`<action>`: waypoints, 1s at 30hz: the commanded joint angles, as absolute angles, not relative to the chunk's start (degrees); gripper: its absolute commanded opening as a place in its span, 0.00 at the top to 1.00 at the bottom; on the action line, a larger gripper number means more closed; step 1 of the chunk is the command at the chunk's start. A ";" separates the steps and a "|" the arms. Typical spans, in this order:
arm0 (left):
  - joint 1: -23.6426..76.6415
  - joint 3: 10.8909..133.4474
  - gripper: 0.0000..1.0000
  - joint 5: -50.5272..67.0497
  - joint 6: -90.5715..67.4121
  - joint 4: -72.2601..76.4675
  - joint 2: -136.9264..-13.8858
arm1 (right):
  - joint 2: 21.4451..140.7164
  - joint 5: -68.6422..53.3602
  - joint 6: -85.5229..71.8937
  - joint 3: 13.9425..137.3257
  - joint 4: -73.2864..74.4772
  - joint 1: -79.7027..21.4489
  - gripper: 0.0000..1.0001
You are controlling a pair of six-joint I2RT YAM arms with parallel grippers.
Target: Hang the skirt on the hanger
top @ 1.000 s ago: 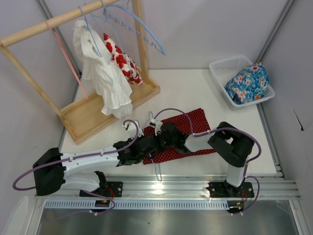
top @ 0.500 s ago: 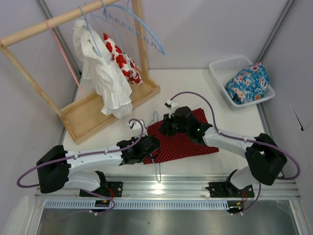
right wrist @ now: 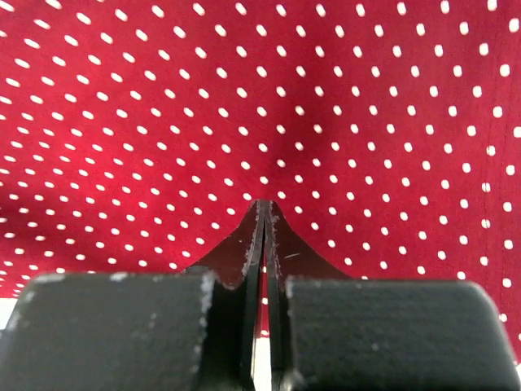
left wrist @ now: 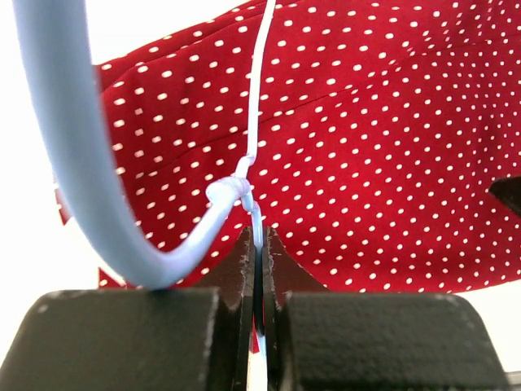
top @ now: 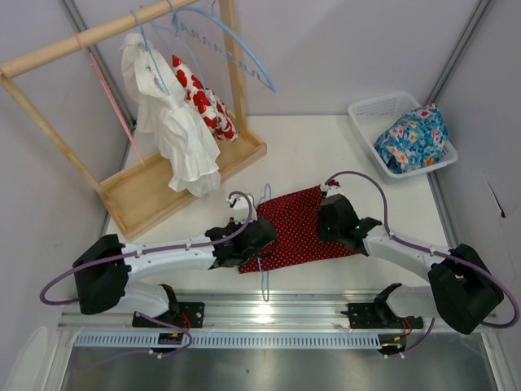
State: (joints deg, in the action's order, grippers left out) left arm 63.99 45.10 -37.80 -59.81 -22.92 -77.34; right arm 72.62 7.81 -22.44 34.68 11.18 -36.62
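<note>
The dark red polka-dot skirt (top: pixel 297 232) lies flat on the white table between my two arms. The pale-blue hanger (top: pixel 263 283) lies along its left edge, one thin end sticking out toward the table's front. My left gripper (top: pixel 262 238) is shut on the hanger's wire just below the twisted neck (left wrist: pixel 238 190). The hook (left wrist: pixel 81 163) curves close by on the left of that view, over the skirt (left wrist: pixel 366 147). My right gripper (top: pixel 326 218) rests on the skirt's right half. Its jaws (right wrist: pixel 262 204) are shut, with the fabric smooth at their tips.
A wooden rack (top: pixel 187 183) stands at the back left with a white garment (top: pixel 175 130), a red-blotched cloth (top: pixel 203 102), pink hangers (top: pixel 110 98) and bigger blue hangers (top: pixel 236 41). A white basket (top: pixel 366 110) at the back right holds a blue floral garment (top: pixel 411 138).
My right gripper has travelled from the skirt's left side across to its right half and closed against the fabric. The left gripper has shifted slightly right, still holding the hanger.
</note>
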 commanded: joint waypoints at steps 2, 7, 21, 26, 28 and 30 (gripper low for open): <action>64.25 50.35 1.00 -36.65 -58.18 -21.27 -80.85 | 73.73 10.90 -23.90 33.58 10.81 -36.21 1.00; 64.25 53.25 1.00 -36.47 -59.24 -22.15 -83.49 | 76.02 8.10 -27.23 31.73 8.27 -36.12 1.00; 64.34 60.99 1.00 -37.53 -63.98 -26.45 -90.70 | 76.20 10.89 -41.74 30.59 4.92 -43.41 1.00; 64.42 61.17 1.00 -38.67 -63.03 -27.33 -89.83 | 73.75 11.69 -42.37 31.37 6.76 -43.77 1.00; 64.51 62.22 1.00 -39.63 -61.97 -28.12 -89.04 | 71.65 11.08 -41.93 32.16 8.52 -43.33 1.00; 64.51 64.15 1.00 -40.16 -59.16 -28.65 -88.42 | 69.71 10.90 -41.40 33.83 10.27 -42.80 1.00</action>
State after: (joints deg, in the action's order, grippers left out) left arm 64.05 59.77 -37.80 -61.82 -27.68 -90.45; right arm 73.54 9.85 -40.58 30.94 8.43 -43.38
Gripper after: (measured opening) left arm 0.028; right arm 0.010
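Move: The right hand, fingers shut, is some 4 cm above the skirt, whose middle lies about 7 cm to its left and level with it; the held hanger is roughly 14 cm left. From the left hand, holding the hanger, the skirt's middle is some 7 cm right, straight across and about 6 cm lower. The wooden rack's tray lies around 19 cm left of the left hand and 12 cm farther out. Shut right fingers sink, then drag the skirt left and back; left carries the hanger about 5 cm right. ##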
